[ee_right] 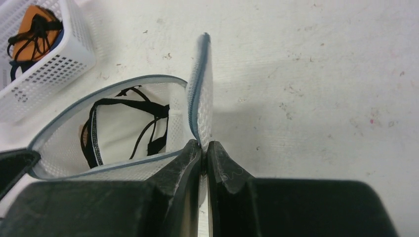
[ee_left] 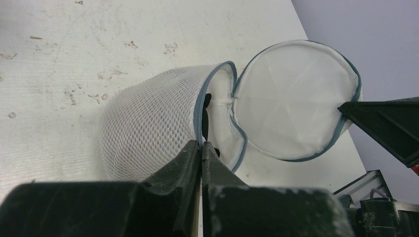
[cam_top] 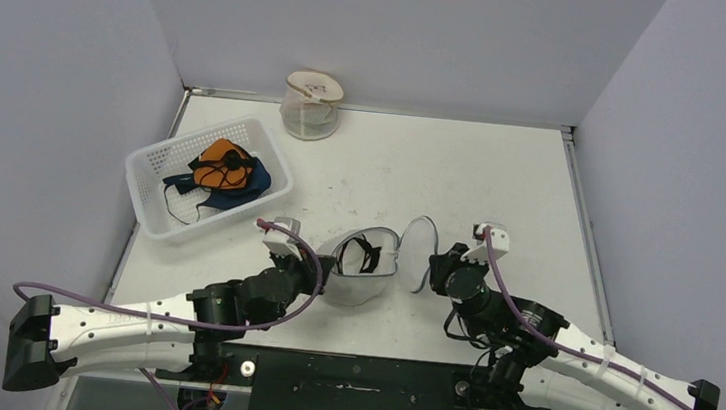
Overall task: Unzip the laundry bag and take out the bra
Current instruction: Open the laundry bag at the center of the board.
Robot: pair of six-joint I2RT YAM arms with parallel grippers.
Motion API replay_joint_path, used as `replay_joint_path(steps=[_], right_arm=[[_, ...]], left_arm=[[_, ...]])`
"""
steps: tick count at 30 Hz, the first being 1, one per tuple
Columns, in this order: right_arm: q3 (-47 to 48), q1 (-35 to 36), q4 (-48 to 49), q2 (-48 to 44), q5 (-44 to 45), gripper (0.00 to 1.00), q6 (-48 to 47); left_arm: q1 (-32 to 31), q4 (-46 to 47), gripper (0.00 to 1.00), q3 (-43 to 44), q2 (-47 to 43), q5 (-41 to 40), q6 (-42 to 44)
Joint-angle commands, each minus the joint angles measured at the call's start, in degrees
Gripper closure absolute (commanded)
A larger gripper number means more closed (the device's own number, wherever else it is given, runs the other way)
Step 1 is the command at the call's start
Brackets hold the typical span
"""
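The white mesh laundry bag (cam_top: 363, 268) lies unzipped at the middle of the table, its round lid (cam_top: 418, 254) flipped open to the right. A black bra (ee_right: 126, 126) shows inside the bag's mouth. My left gripper (ee_left: 202, 145) is shut on the bag's blue-trimmed rim (ee_left: 200, 116) at its left side. My right gripper (ee_right: 204, 143) is shut on the edge of the lid (ee_right: 201, 94), which stands on edge between the fingers. In the top view the right gripper (cam_top: 436, 269) sits just right of the lid.
A white plastic basket (cam_top: 206, 175) holding orange and blue garments stands at the back left. A second mesh bag (cam_top: 310, 106) sits upright at the far edge. The enclosure walls close off the back and both sides.
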Motion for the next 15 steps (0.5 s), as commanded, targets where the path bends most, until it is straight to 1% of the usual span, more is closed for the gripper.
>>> replay_joint_path(steps=[1,3,4,7,9,12,15], right_arm=[[-0.1,-0.4,10.2,-6.8,-5.5,0.95,-15.6],[1.8,-0.4,13.5,-7.0,-8.3,0.95,-20.8],[3.5,-0.4,13.8,-5.7,-8.7,0.95,-22.8],[8.3,-0.4,10.8,0.4,-4.6,0.95,-24.4],[9.0,-0.5,9.7,2.5,-1.3,0.95,-23.1],[7.1,-0.7,11.1,1.7,0.4,0.95,-21.0],[5.1,-0.6,16.1,-1.9,-3.1,0.95,-23.2]], left_arm=[[1.5,5.4,1.0,0.1,-3.3,-1.6,2.1],[2.8,8.5,1.0,-0.3,-3.5,-0.9,3.4],[3.5,10.3,1.0,-0.5,-3.3,-0.2,3.6],[5.3,14.2,1.0,-0.9,-1.2,1.5,3.3],[6.0,15.3,1.0,-1.5,0.7,1.2,1.5],[7.3,19.4,1.0,-4.6,2.2,1.4,-1.6],[9.2,26.2,1.0,-7.2,2.1,3.3,-2.5]])
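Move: Already pinched in the left fingers is the left rim of the open laundry bag; the bag's mouth has its middle about 8 cm to this hand's right, 3 cm ahead and 2 cm below, with the bra inside roughly 8 cm right, 2 cm ahead and 6 cm below. The right hand keeps hold of the lid's outer edge: the lid's middle is about 4 cm to its left and 3 cm ahead, near its height, and the bag's mouth some 14 cm left, 3 cm ahead and 2 cm below. Lifting the pinched lid about 7 cm, the right hand also drifts some 2.5 cm left towards the bag's mouth, settling slightly at the end, while its fingers tip up and swing counter-clockwise roughly 10 degrees. The left hand keeps the rim pinched and carries it about 3 cm forward, rising a couple of centimetres and sinking back as it turns slightly counter-clockwise. ##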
